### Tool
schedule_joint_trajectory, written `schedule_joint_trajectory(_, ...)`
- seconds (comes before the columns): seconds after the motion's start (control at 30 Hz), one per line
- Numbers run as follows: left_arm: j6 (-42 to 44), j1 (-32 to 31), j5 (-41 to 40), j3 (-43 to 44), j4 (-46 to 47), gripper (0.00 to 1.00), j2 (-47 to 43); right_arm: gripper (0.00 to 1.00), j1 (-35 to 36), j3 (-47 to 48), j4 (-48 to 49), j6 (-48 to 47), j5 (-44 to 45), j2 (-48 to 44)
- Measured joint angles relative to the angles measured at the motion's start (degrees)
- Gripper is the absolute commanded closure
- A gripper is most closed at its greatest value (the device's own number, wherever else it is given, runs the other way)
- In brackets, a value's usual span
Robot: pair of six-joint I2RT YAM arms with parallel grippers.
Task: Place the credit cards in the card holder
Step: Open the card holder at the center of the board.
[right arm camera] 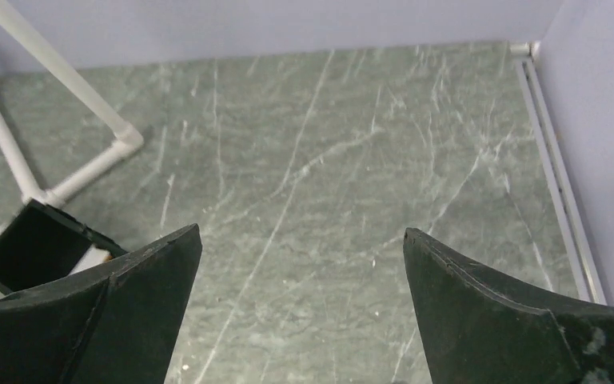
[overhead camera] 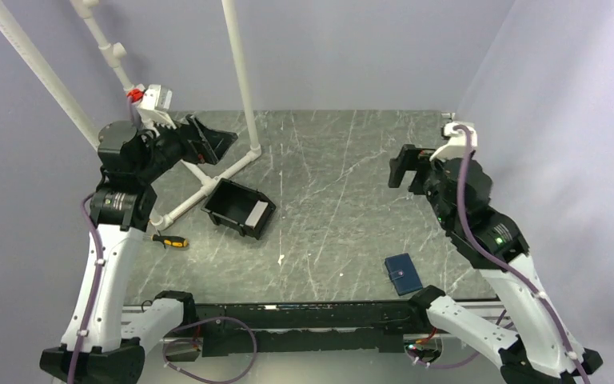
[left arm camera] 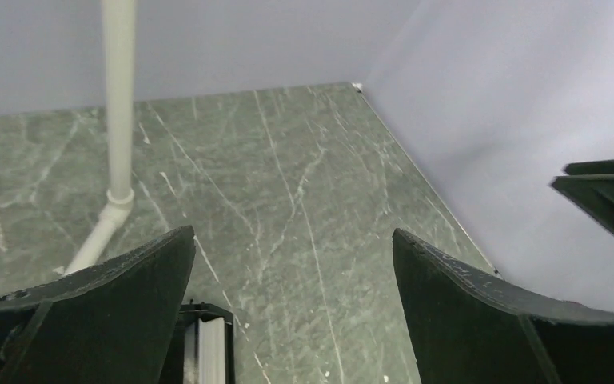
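The card holder (overhead camera: 403, 274), a small flat navy wallet, lies closed on the table near the front right, close to the right arm's base. No credit cards can be made out in any view. My left gripper (overhead camera: 221, 142) hangs open high at the back left, above and behind a black bin (overhead camera: 240, 208). In the left wrist view the left gripper (left arm camera: 292, 234) has bare table between its fingers. My right gripper (overhead camera: 400, 166) is open at the right, well behind the card holder. In the right wrist view the right gripper (right arm camera: 302, 230) is empty too.
The black bin (right arm camera: 28, 244) sits left of centre with a grey-white patch (overhead camera: 259, 213) inside; it also shows as the bin (left arm camera: 204, 344) in the left wrist view. A white pipe frame (overhead camera: 208, 180) stands behind it. A yellow-handled screwdriver (overhead camera: 169, 240) lies at the left. Walls enclose the table.
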Motion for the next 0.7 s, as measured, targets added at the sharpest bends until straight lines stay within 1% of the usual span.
schedule_joint_trajectory(0.17, -2.0, 0.0, 5.7, 0.0, 0.9, 0.01, 4.3, 0.00, -0.1, -3.8, -0.7, 3.0, -0.3, 5.7)
schedule_joint_trajectory(0.23, -2.6, -0.3, 7.1, -0.2, 0.9, 0.01, 6.2, 0.00, -0.7, -6.6, -0.7, 5.3, -1.7, 8.3)
schedule_joint_trajectory(0.3, -2.9, -1.0, 7.9, -0.7, 0.6, 0.01, 8.0, 0.00, -3.1, -10.3, -1.2, 8.9, -4.7, 9.9)
schedule_joint_trajectory(0.33, -2.9, -1.3, 8.1, -0.9, 0.3, 0.01, 8.5, 0.00, -5.1, -11.8, -1.6, 10.4, -6.2, 10.3)
schedule_joint_trajectory(0.37, -2.9, -1.9, 8.3, -1.1, -0.1, 0.01, 9.1, 0.00, -8.8, -13.8, -1.6, 12.7, -9.7, 10.6)
schedule_joint_trajectory(0.47, -2.9, -4.6, 8.3, -1.4, -1.0, 0.01, 10.8, 0.00, -22.1, -20.3, -2.7, 20.0, -17.2, 11.4)
schedule_joint_trajectory(0.53, -2.9, -7.5, 8.2, -1.4, -1.7, 0.01, 12.2, 0.00, -28.2, -23.8, -6.6, 25.4, -18.3, 13.4)
schedule_joint_trajectory(0.6, -2.8, -10.3, 7.9, -1.6, -2.1, 0.01, 13.1, 0.00, -30.6, -26.3, -11.6, 30.0, -17.9, 16.0)
schedule_joint_trajectory(0.7, -2.9, -14.6, 6.6, -3.5, -1.9, 0.01, 13.7, 0.00, -31.0, -29.9, -16.7, 34.8, -17.6, 17.8)
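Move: Well below and behind the right hand lies the closed card holder, flat on the table: about 12 cm back, 4 cm to that hand's right and some 36 cm down. The table's near edge runs roughly 7 cm closer to the robot than the holder's middle, and nothing else stands close to it. From the left hand the card holder is about 17 cm back, 44 cm to the right and 40 cm lower. Plunging about 31 cm down towards the card holder, the right hand edges slightly forward first, then swings right and draws back, ending low over the table just beyond the holder. Its fingers tip from nearly level to nearly straight down, turning clockwise and staying wide open. The left hand, also open, sweeps some 10 cm right and as far down, nosing down about 20 degrees and turning clockwise. ##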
